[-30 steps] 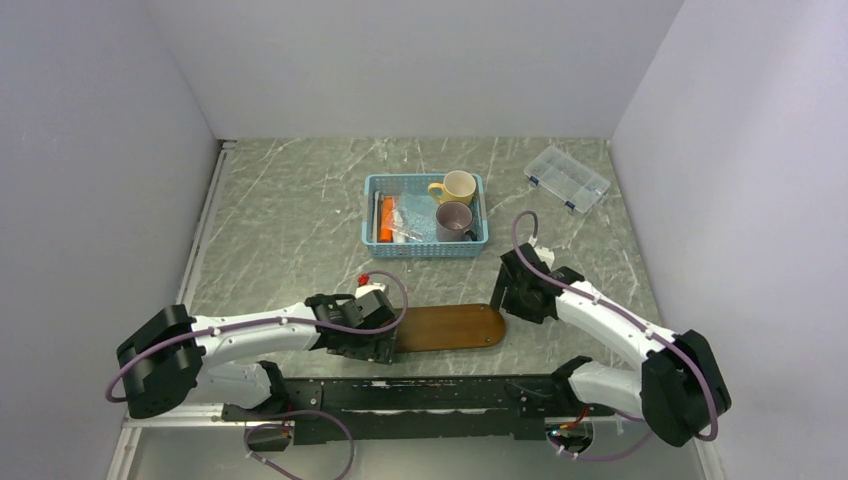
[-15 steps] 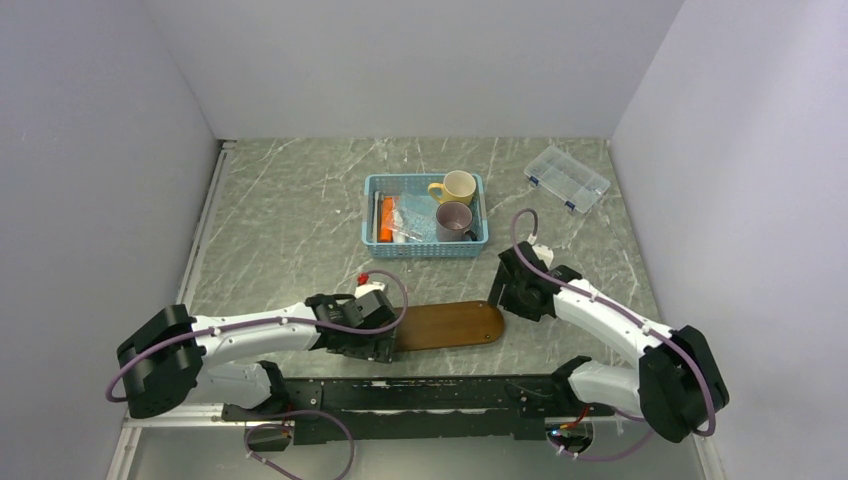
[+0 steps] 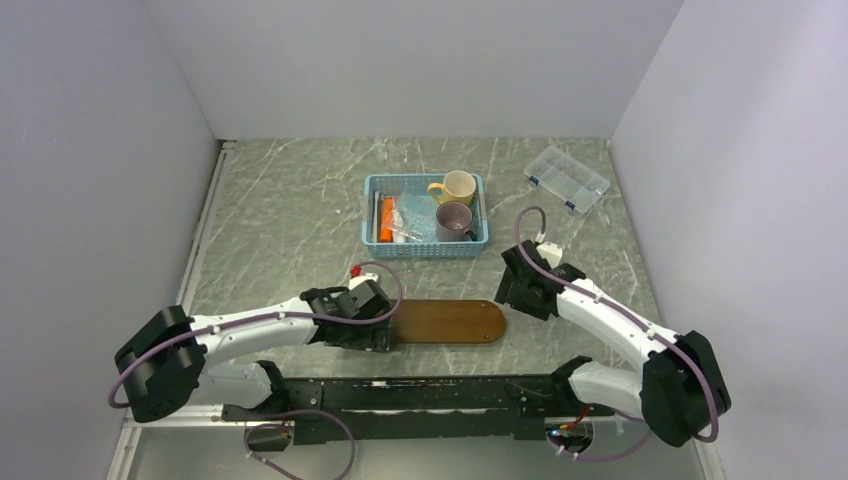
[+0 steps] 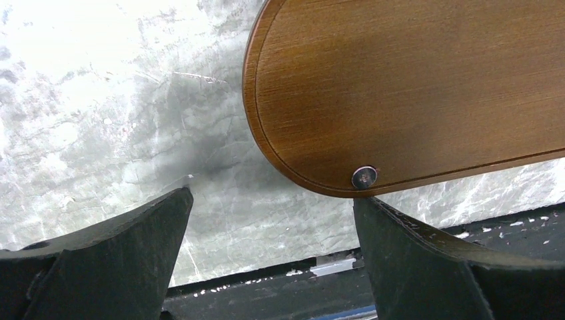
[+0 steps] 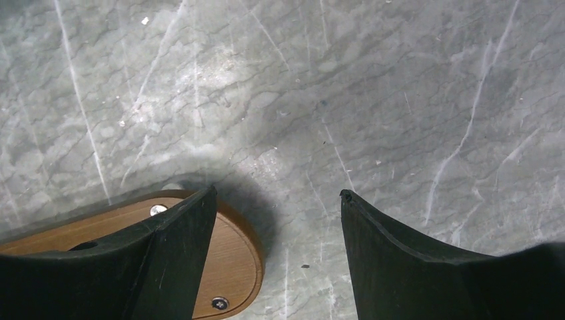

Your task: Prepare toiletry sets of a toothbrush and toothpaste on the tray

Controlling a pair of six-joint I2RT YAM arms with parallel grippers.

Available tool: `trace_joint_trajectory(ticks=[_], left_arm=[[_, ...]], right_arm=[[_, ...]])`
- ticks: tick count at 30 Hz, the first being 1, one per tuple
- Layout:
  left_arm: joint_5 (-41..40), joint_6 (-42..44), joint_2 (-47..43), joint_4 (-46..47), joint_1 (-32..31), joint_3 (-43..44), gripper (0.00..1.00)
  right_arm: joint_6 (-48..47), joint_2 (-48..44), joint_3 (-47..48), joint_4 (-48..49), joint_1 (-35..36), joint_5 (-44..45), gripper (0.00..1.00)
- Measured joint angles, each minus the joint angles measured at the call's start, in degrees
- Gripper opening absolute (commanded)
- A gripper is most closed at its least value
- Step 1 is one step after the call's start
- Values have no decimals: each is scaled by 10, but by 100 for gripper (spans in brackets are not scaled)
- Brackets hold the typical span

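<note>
The dark wooden tray (image 3: pixel 450 322) lies bare near the table's front edge, between both arms. My left gripper (image 3: pixel 383 336) stands open at its left end; in the left wrist view the tray's rounded end (image 4: pixel 413 93) lies just beyond the gripper (image 4: pixel 273 197), and nothing is between the fingers (image 4: pixel 100 253). My right gripper (image 3: pixel 504 297) hangs open over the tray's right end (image 5: pixel 230 267), with part of that end and marble under the gripper's gap (image 5: pixel 278 192). An orange toothpaste (image 3: pixel 386 220) and a thin dark toothbrush (image 3: pixel 376 215) lie in the blue basket (image 3: pixel 425 248).
The basket also holds a yellow cup (image 3: pixel 458 187), a grey cup (image 3: pixel 455 220) and clear packets (image 3: pixel 408 222). A clear compartment box (image 3: pixel 567 178) sits at the far right. The black rail (image 3: pixel 420 392) runs along the near edge.
My left wrist has shifted a little away from the near edge, and the tray now lies slightly straighter. The right arm has barely moved. Both grippers stay open.
</note>
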Motion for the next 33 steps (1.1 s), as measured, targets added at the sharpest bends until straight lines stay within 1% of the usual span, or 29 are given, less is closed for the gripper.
trace_joint_trajectory(ticks=[9, 16, 26, 33], left_arm=[[-2, 11, -27, -1, 14, -10, 99], [-11, 26, -106, -36, 15, -2, 99], [-36, 83, -177, -88, 22, 89, 99], [-35, 175, -187, -114, 92, 187, 99]], right_arm=[[-1, 21, 7, -4, -6, 2, 71], [-28, 21, 85, -23, -6, 14, 70], [-97, 35, 194, -26, -6, 8, 68], [-137, 92, 273, -24, -6, -21, 65]])
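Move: The toothpaste in the basket lies about 16 cm ahead of the right gripper, 20 cm to its left and slightly lower. On the near side of the toothpaste, the grey mug is some 14 cm ahead and 9 cm left of that gripper, the yellow mug 20 cm ahead and 9 cm left. The tray's middle is 4 cm back and 12 cm left. From the left gripper, down by the tray's near left corner, the toothpaste lies about 24 cm ahead and 2 cm right. Raise the right gripper about 12 cm while carrying it forward some 9 cm and a little left, from beside the tray's right end towards the basket, swinging its fingertips slightly forward and turning it a little counter-clockwise, jaws still open. Meanwhile lift the wide-open left gripper some 17 cm up and away from the tray's left end, then forward as well, its fingers swinging well outward. ##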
